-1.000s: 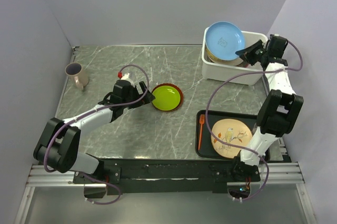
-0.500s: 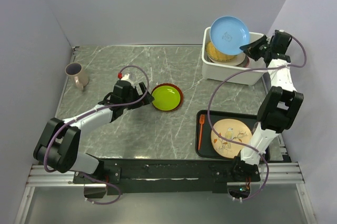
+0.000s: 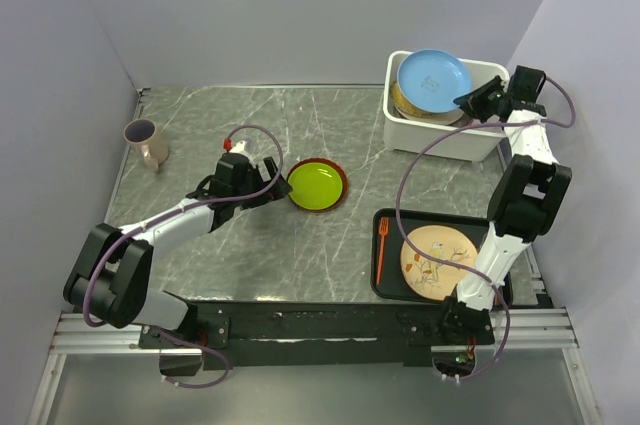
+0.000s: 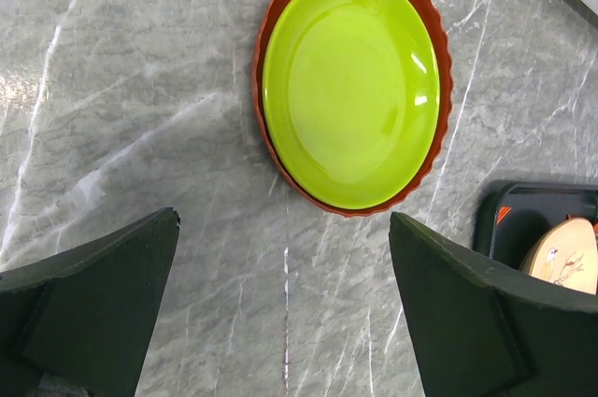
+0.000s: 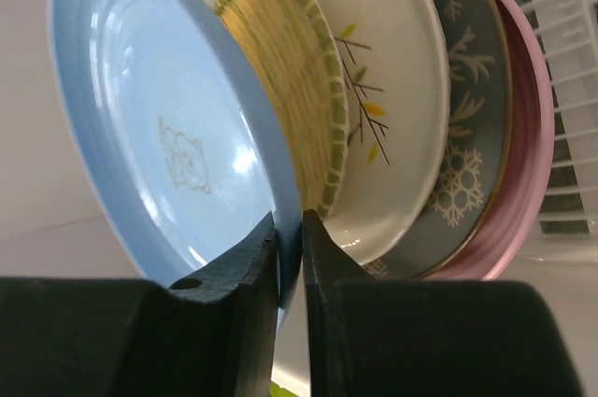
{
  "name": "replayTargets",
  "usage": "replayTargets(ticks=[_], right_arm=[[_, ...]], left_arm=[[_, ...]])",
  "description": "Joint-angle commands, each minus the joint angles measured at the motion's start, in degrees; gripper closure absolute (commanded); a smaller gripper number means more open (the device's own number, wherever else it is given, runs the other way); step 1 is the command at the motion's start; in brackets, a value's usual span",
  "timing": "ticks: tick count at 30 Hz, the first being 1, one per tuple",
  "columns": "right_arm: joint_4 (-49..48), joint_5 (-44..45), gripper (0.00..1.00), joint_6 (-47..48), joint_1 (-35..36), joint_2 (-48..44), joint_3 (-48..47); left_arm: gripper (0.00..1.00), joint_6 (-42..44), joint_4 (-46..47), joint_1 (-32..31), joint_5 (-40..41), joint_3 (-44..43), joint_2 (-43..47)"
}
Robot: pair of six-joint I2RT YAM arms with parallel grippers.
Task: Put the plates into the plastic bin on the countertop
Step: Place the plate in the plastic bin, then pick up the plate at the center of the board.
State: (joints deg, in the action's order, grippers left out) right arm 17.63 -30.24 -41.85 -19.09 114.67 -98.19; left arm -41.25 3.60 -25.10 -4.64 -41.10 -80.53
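Observation:
The white plastic bin [image 3: 440, 137] stands at the back right of the countertop [image 3: 220, 125]. My right gripper [image 3: 468, 102] [image 5: 291, 229] is shut on the rim of a blue plate [image 3: 432, 77] [image 5: 159, 135], which leans on the stack inside the bin. Behind it lie a yellow lattice plate [image 5: 290, 70], a white plate [image 5: 402, 89], a dark grey plate [image 5: 467, 135] and a pink plate [image 5: 523, 135]. A yellow-green plate [image 3: 317, 185] [image 4: 350, 89] sits on a red-orange plate [image 4: 259, 89] mid-counter. My left gripper [image 3: 273, 187] [image 4: 283, 219] is open just short of them, holding nothing.
A black tray [image 3: 393, 280] at the front right carries a beige plate [image 3: 437, 260] and an orange fork [image 3: 381, 250]. A brownish cup [image 3: 146, 140] stands at the far left. Grey walls close in the back and both sides.
The blue plate rose and tipped up above the bin, then came down onto the stack, my right gripper following it. The left arm and the yellow-green plate stayed put.

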Motion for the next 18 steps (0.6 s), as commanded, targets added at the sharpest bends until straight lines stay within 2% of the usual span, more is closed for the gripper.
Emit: replayTargets(ticks=[1,10,15,18], right_arm=[[-2.07,1.15,0.73,0.89,0.72,-1.55,-1.66],[-1.9,2.73,0.4,1.59,1.6,-2.78,-0.34],[-4.0,4.13,0.29,1.68,1.78,-7.79,3.17],[-6.46,4.93,0.26,1.15,1.86,-12.44,7.04]], left_arm=[[0.01,0.56,0.71,-0.21,0.34,-1.44,-0.42],[0.01,0.47,1.5,-0.21,0.08,-1.88,-1.21],[0.01,0.56,4.13,-0.21,-1.24,-1.96,-4.18],[0.08,0.47,5.89,-0.21,-2.47,-2.32,-6.21]])
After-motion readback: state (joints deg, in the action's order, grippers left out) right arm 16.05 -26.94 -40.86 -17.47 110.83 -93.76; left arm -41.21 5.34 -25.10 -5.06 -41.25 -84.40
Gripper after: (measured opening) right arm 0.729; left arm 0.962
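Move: The right hand still holds the blue plate by its edge over the bin, the plate's middle about 5 cm left and 4 cm ahead; the plate stack inside is some 5 cm left, 1 cm ahead and 5 cm below. The black tray lies about 27 cm back and 4 cm left of this hand. From the open left hand the green plate is roughly 7 cm right, 3 cm ahead and 7 cm below, with the brown dish beneath it about 1 cm farther right. The right hand stays almost in place inside the bin opening while its fingers spread from nearly shut to about three quarters open and let go of the blue plate's edge, the hand easing only about 1 cm left and, at the very end, about 1 cm back. Meanwhile the left hand, kept wide open beside the green plate, waits and then starts sinking, some 2 cm straight down towards the plate without yet touching it. ##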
